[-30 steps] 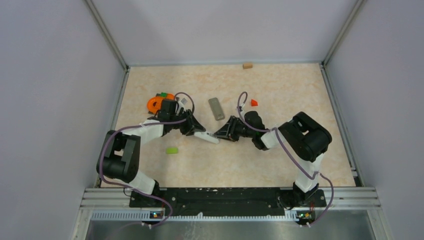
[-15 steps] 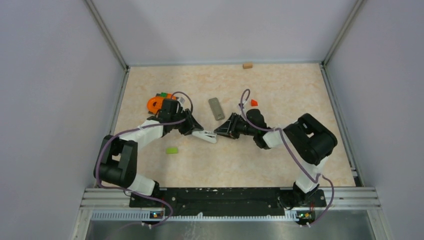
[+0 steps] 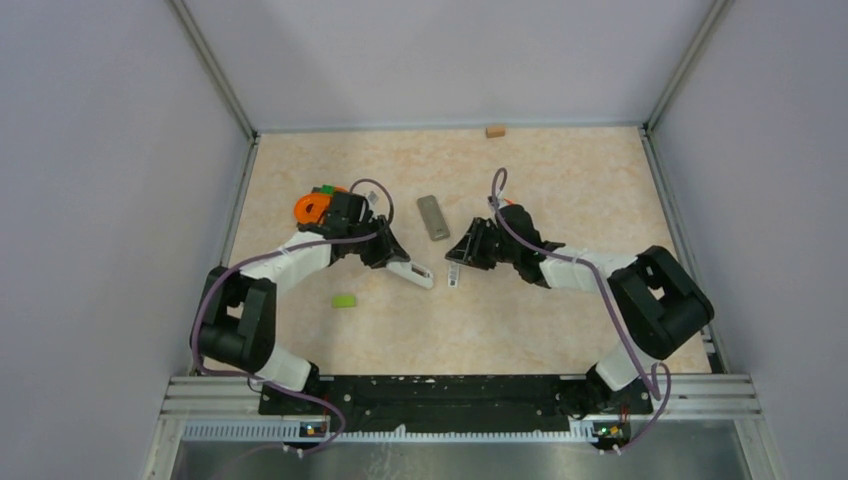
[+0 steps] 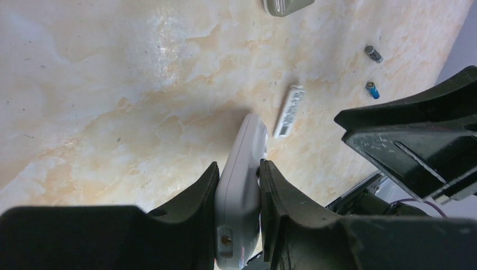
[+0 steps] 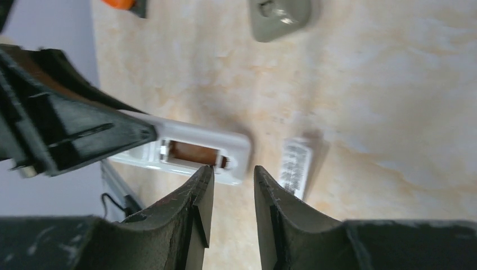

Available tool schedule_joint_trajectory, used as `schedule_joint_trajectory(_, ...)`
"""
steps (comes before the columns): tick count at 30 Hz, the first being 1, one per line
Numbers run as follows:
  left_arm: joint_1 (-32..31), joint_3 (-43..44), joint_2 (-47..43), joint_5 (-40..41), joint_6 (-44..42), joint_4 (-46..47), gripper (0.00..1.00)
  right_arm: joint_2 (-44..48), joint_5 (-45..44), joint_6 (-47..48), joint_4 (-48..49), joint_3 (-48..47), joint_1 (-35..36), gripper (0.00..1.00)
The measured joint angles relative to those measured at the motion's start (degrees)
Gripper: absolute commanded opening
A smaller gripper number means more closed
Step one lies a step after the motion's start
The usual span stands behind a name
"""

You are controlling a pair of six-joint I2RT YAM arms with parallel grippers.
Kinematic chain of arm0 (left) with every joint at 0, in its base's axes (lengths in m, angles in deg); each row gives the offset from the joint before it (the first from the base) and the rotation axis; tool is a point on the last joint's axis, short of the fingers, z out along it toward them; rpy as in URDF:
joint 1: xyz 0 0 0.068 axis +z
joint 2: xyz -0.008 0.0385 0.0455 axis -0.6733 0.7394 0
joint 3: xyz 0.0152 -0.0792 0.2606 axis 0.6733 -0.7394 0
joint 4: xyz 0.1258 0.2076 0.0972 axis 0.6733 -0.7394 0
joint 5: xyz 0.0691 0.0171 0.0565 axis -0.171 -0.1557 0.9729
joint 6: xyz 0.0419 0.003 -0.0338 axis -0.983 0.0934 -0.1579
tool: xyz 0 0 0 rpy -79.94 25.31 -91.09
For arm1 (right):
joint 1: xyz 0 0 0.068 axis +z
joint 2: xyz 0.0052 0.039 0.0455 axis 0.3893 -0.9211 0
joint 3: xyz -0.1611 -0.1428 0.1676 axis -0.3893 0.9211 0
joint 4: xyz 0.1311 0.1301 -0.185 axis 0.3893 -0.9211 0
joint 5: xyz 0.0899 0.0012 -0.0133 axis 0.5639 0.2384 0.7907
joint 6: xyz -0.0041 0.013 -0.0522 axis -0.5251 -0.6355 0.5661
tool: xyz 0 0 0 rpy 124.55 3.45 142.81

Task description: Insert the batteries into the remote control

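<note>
My left gripper (image 4: 239, 169) is shut on the white remote control (image 4: 243, 169), gripping its sides near one end. The remote (image 3: 412, 272) lies low over the table, and its open battery bay (image 5: 191, 153) faces up with nothing in it. My right gripper (image 5: 233, 171) stands open and empty just off the remote's free end (image 3: 462, 252). A white battery cover with a printed label (image 5: 295, 166) lies flat beside that end. Two batteries, one dark (image 4: 372, 53) and one blue (image 4: 372, 90), lie on the table beyond the cover. The top view does not show them.
A grey remote-shaped piece (image 3: 432, 217) lies behind the two grippers. An orange part (image 3: 312, 207) sits by the left arm's wrist, a green block (image 3: 344, 300) near the left arm, and a tan block (image 3: 495, 130) at the back wall.
My right gripper has drawn back from the remote's end and swung toward the rear. The white cover now lies on the table beside the remote. My left gripper still holds the remote.
</note>
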State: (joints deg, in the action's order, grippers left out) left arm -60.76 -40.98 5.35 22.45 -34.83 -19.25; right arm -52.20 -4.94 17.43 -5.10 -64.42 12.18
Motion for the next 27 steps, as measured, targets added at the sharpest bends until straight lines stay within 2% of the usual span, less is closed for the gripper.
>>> schedule_joint_trajectory(5,-0.1,3.1,1.0,0.7,-2.3,-5.0,0.0,0.8,-4.3,3.8,-7.7,0.0,-0.9,0.37)
schedule_joint_trajectory(8,-0.2,5.0,1.0,1.5,-4.5,-8.5,0.0,0.9,-5.0,5.8,-10.2,0.0,-0.9,0.42)
schedule_joint_trajectory(13,-0.2,7.7,1.0,-1.0,-11.7,-13.4,0.0,2.9,-2.0,11.3,-12.1,0.0,-0.9,0.66)
schedule_joint_trajectory(15,-0.1,8.9,1.0,-4.7,-16.0,-15.9,0.0,4.9,1.8,13.7,-11.7,-0.1,-0.9,0.71)
schedule_joint_trajectory(19,-0.2,12.9,0.4,-15.7,-25.5,-21.7,0.0,9.2,11.8,18.6,-9.7,-1.1,-0.8,0.72)
schedule_joint_trajectory(25,-0.3,14.5,-6.4,-29.7,-34.0,-22.5,0.0,9.5,24.1,22.2,-6.5,-5.0,1.0,0.71)
schedule_joint_trajectory(27,-0.4,16.2,-7.6,-33.2,-37.2,-23.8,0.0,9.4,27.6,23.1,-5.7,-6.4,2.8,0.65)
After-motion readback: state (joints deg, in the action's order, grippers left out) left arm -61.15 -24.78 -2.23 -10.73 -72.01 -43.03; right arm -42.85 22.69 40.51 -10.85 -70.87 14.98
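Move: The remote control, held in my left fingers, has its middle about 9 cm left of my right hand, 3 cm back and 2 cm lower, with its open battery bay facing up. The loose battery cover lies on the table straight left-right with my right hand, about 4 cm back and 8 cm below. The face-down remote lies 4 cm left, 8 cm forward and 8 cm below. From my left hand, the held remote's middle is about 3 cm right, 2 cm back. I keep my grip on the remote and, after a slow start, lift it with my left hand some 14 cm, drawing back about 7 and a little right, swinging clockwise some 40 degrees and tipping the fingers up. My empty right hand first dips about 3 cm down and right, then opens wide as it climbs, draws back and swings left towards the remote's free end, turning counter-clockwise and tipping up. ##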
